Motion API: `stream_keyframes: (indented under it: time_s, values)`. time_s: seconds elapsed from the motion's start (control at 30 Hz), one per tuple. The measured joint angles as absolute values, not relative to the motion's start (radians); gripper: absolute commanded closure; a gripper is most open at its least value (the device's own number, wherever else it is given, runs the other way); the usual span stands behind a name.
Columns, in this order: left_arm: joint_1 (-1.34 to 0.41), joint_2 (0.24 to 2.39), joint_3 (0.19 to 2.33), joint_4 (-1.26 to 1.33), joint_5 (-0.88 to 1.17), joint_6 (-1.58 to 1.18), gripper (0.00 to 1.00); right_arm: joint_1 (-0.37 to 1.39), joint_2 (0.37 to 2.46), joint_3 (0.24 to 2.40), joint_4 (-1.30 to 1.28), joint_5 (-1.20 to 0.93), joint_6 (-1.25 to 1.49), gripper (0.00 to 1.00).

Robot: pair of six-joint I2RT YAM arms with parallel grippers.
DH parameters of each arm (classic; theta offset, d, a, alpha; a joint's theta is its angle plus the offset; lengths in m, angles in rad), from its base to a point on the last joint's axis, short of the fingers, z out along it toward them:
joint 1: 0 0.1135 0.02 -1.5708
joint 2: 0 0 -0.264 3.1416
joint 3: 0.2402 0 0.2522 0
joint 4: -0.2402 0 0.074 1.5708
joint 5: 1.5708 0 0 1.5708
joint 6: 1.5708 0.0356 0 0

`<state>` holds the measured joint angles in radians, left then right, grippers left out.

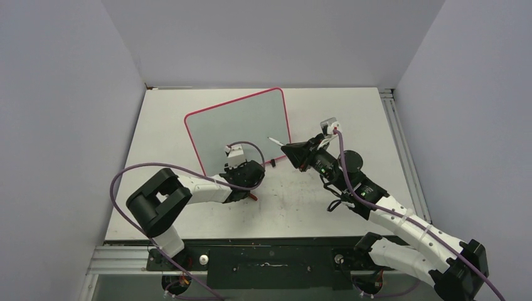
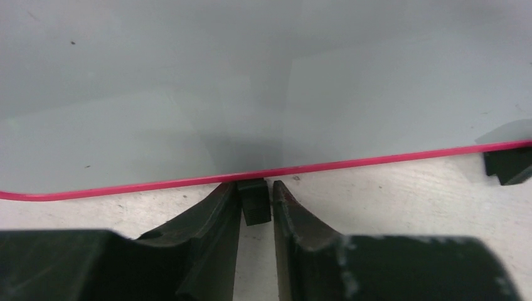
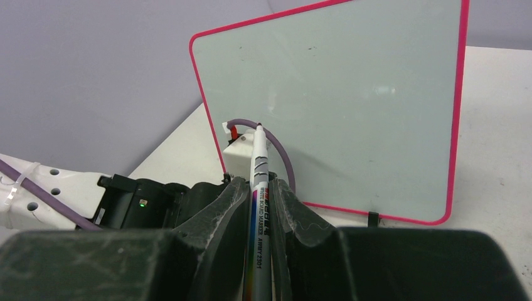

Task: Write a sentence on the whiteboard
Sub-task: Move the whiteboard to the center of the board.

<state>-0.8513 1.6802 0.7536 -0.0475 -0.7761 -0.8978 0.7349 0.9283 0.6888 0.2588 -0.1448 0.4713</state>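
Note:
The whiteboard [image 1: 241, 125] [image 2: 251, 81] [image 3: 351, 106] stands upright on its long edge, pink frame all round. No sentence shows on its grey face. My left gripper [image 1: 233, 170] [image 2: 256, 194] sits low on the table at the board's bottom edge. One black foot [image 2: 254, 200] lies between its jaws, which stand narrowly open with a thin gap on the right side. My right gripper [image 1: 295, 152] [image 3: 260, 188] is shut on a white marker [image 1: 279, 143] [image 3: 259, 163], uncapped. The marker's tip points at the board from the right and stays short of its face.
The board's second foot [image 2: 508, 164] [image 3: 373, 219] rests on the scuffed tabletop. A small red piece [image 1: 252, 196] lies beside the left wrist. A metal rail [image 1: 395, 132] runs along the table's right side, and grey walls close in left, back and right.

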Motion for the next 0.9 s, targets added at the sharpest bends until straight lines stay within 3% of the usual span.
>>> stream_keyframes:
  time_s: [0.4, 0.7, 0.9]
  values:
    - [-0.908, 1.540, 0.713, -0.081, -0.595, -0.881, 0.36, 0.736, 0.911, 0.689, 0.244, -0.131, 0.468, 0.95]
    - [-0.909, 1.270, 0.702, -0.160, -0.508, -0.802, 0.24, 0.741, 0.885, 0.690, 0.224, -0.115, 0.466, 0.95]
    - [-0.862, 1.069, 0.797, -0.355, -0.378, -0.668, 0.21, 0.743, 0.867, 0.698, 0.203, -0.098, 0.455, 0.95]
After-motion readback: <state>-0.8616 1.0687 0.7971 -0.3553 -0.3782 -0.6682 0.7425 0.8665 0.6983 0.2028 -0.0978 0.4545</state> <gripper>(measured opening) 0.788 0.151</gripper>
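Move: The left hand's fingers are still around the whiteboard's left clip, right at the hand point. The right clip is about 11 cm to this hand's right and 5 cm farther out, the board's middle some 17 cm straight ahead, and the marker cap roughly 8 cm back and 3 cm right. From the right hand, which holds the marker, the left clip lies about 13 cm left, 6 cm ahead and 28 cm below. The left hand opens wide off the left clip, draws back about 6 cm, then rises some 15 cm. ##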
